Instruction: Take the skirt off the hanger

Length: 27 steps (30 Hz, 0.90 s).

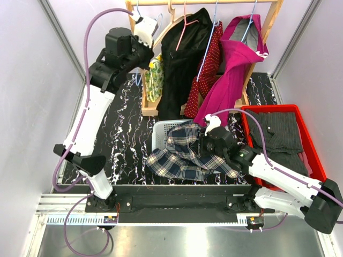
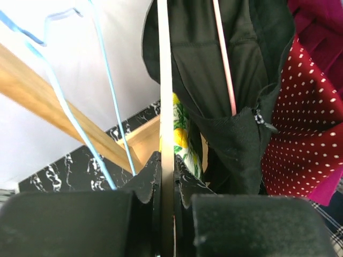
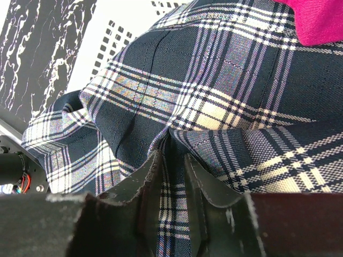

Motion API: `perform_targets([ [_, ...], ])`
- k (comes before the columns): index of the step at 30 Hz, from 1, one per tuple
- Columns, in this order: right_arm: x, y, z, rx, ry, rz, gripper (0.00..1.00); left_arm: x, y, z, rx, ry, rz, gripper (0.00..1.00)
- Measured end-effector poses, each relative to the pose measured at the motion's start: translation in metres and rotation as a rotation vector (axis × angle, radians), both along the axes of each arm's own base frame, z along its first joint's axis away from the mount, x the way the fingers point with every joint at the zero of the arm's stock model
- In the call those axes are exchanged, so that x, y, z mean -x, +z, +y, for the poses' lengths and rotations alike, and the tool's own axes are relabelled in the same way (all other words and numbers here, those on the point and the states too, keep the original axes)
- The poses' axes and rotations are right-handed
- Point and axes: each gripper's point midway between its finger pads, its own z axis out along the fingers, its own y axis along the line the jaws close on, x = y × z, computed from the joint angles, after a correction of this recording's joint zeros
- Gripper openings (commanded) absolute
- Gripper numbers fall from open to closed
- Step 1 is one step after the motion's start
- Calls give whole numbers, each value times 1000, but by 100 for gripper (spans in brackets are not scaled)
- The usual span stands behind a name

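Observation:
The plaid skirt (image 1: 182,152) lies crumpled across the white basket (image 1: 159,131) and the table in front of it, off the rack. My right gripper (image 1: 199,143) is part open around a fold of the skirt (image 3: 214,91); in the right wrist view the cloth runs between its fingertips (image 3: 172,160). Up at the clothes rack my left gripper (image 1: 151,48) is shut on the pale wooden hanger (image 1: 162,27). In the left wrist view the hanger's bar (image 2: 165,80) passes straight up between the closed jaws of that gripper (image 2: 167,163).
On the wooden rack (image 1: 214,2) hang a black garment (image 1: 179,59), a red polka-dot one (image 1: 206,64), a magenta one (image 1: 236,69) and a floral one (image 1: 155,77). A red bin (image 1: 270,107) with dark clothes stands at the right. Thin blue hangers (image 2: 110,91) hang beside the left gripper.

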Motion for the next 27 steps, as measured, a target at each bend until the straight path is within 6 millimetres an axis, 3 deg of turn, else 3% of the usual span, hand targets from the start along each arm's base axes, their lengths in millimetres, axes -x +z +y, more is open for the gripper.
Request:
perform_targets([
  [4,0,0,0,0,1,-1,31,13,22,9,13,14,-34,0],
  [7,0,2,0,-4,2,-5,33,33,44,22,29,28,-71,0],
  [11,1,13,3,-30,14,-23,45,82,74,47,61,33,-120,0],
  [13,1,26,8,-69,34,-39,58,111,83,60,81,33,-139,0],
  [15,3,46,23,-154,81,-66,68,144,90,74,104,25,-155,0],
  [17,5,73,41,-273,138,-103,72,175,98,86,129,11,-178,0],
  [21,5,126,83,-535,261,-158,76,214,119,96,176,-31,-227,0],
  [24,-1,144,118,-715,336,-136,79,231,134,97,204,-71,-260,0],
  [27,-13,139,149,-846,378,-79,80,238,135,94,213,-101,-254,0],
])
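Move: The left hand grips the near end of the wooden hanger. The lemon skirt on the hanger is about 12 cm ahead, 6 right and 12 below. The black garment is some 10 cm ahead, 13 right and 10 below; the empty blue hanger is about 12 ahead and 4 left, slightly lower. From the right hand, the lemon skirt is roughly 33 cm ahead, 11 left and 17 above, with the plaid skirt right under its fingers, centred 2 cm back and 3 left. Back towards the base some 24 cm, rising about 13 and drifting left, the left hand brings the wooden hanger off the rail, fingers still shut, tipping up slightly. Shortly after, the right hand leaves the plaid skirt, opening wide as it swings about 15 cm left and 14 up towards the lemon skirt, rolling its left side up nearly 50 degrees. ##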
